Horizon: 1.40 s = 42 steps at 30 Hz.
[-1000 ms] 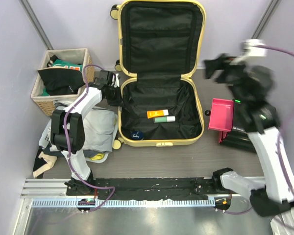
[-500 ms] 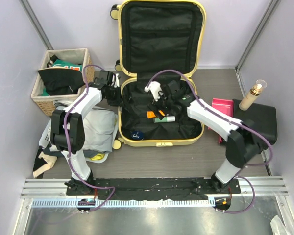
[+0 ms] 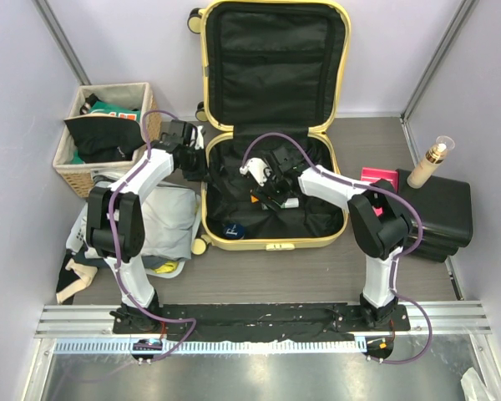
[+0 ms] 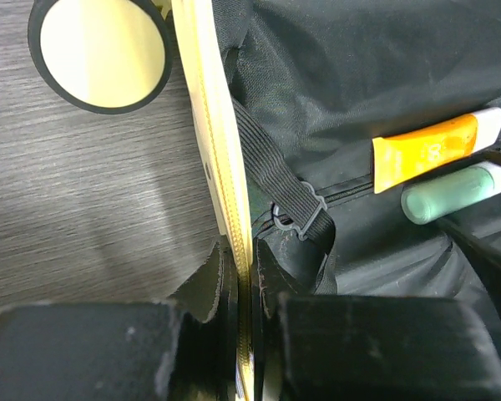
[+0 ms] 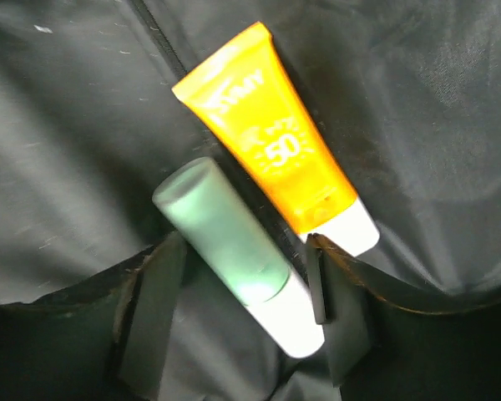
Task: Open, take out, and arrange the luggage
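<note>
The pale-yellow luggage (image 3: 275,125) lies open, its lid leaning on the back wall. My left gripper (image 3: 192,163) is shut on the luggage's left rim (image 4: 225,167), the yellow zipper edge pinched between its jaws (image 4: 244,288), close to a caster wheel (image 4: 100,54). My right gripper (image 3: 271,194) reaches down inside the lower shell, open. Its fingers (image 5: 154,309) straddle a green tube (image 5: 225,234) with a white cap, with small gaps on both sides. An orange tube (image 5: 267,138) lies right beside it on the black lining.
A wicker basket (image 3: 100,138) of clothes stands at the back left, with a grey bundle (image 3: 163,221) in front of it. On the right, a black case (image 3: 438,213) carries an upright bottle (image 3: 430,163), next to a pink item (image 3: 376,177). A small dark round thing (image 3: 234,230) lies in the luggage.
My right arm has swung from above the black case into the luggage and come down over the green tube. The bottle now stands on the black case. The left arm has not moved.
</note>
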Available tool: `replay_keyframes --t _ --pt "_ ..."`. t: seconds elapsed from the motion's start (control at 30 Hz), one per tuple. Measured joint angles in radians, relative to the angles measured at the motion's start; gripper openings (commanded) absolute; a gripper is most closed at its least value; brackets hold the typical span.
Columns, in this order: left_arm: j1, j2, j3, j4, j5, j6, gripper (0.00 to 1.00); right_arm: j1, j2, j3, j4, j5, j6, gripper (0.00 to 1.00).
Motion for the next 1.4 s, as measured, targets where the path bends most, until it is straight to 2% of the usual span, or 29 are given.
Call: replay_keyframes --t 0.03,0.2,0.23,0.3,0.33,0.43,0.63,0.9,1.0,1.2,1.4 --pt "0.000 0.000 0.000 0.000 0.001 0.002 0.00 -0.003 0.011 0.000 0.009 0.000 -0.002 0.53" --pt "0.000 0.000 0.000 0.000 0.001 0.005 0.00 -0.013 0.060 -0.007 0.057 0.032 -0.011 0.43" --pt "0.000 0.000 0.000 0.000 0.001 0.005 0.00 -0.014 0.060 -0.008 0.065 0.044 -0.016 0.34" --pt "0.000 0.000 0.000 0.000 0.001 0.005 0.00 -0.017 0.060 -0.014 0.082 0.054 -0.022 0.26" --pt "0.000 0.000 0.000 0.000 0.001 0.005 0.00 -0.017 0.059 -0.018 0.095 0.063 -0.018 0.16" --pt "0.000 0.000 0.000 0.000 0.000 0.006 0.00 -0.018 0.056 -0.021 0.105 0.071 0.006 0.02" --pt "0.000 0.000 0.000 -0.002 0.000 0.006 0.00 -0.018 0.000 0.023 0.018 0.106 0.125 0.01" --pt "0.000 0.000 0.000 -0.003 0.000 0.006 0.00 -0.034 -0.373 0.140 -0.076 0.224 0.330 0.01" --pt "-0.001 0.000 0.000 -0.003 0.000 0.006 0.00 -0.103 -0.464 0.201 -0.125 0.289 0.404 0.01" --pt "-0.003 0.000 0.000 -0.004 0.001 0.005 0.00 -0.312 -0.543 0.096 -0.233 0.430 0.502 0.01" --pt "-0.008 0.000 0.000 -0.004 -0.002 0.006 0.00 -0.375 -0.540 -0.008 -0.326 0.477 0.556 0.01"
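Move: The right hand's open fingers straddle the green tube, whose middle lies about 2 cm ahead, 1 cm right and 2 cm below. The orange tube is some 4 cm ahead and 2 cm left, just as low; the pink tray stands roughly 25 cm right, level fore and aft, some 4 cm above. From the left hand, the green tube lies about 7 cm back, 20 cm right and 7 cm below. Right hand pinches the green tube, lifts, swings about 25 cm right, turning clockwise, sinks towards the pink tray. ##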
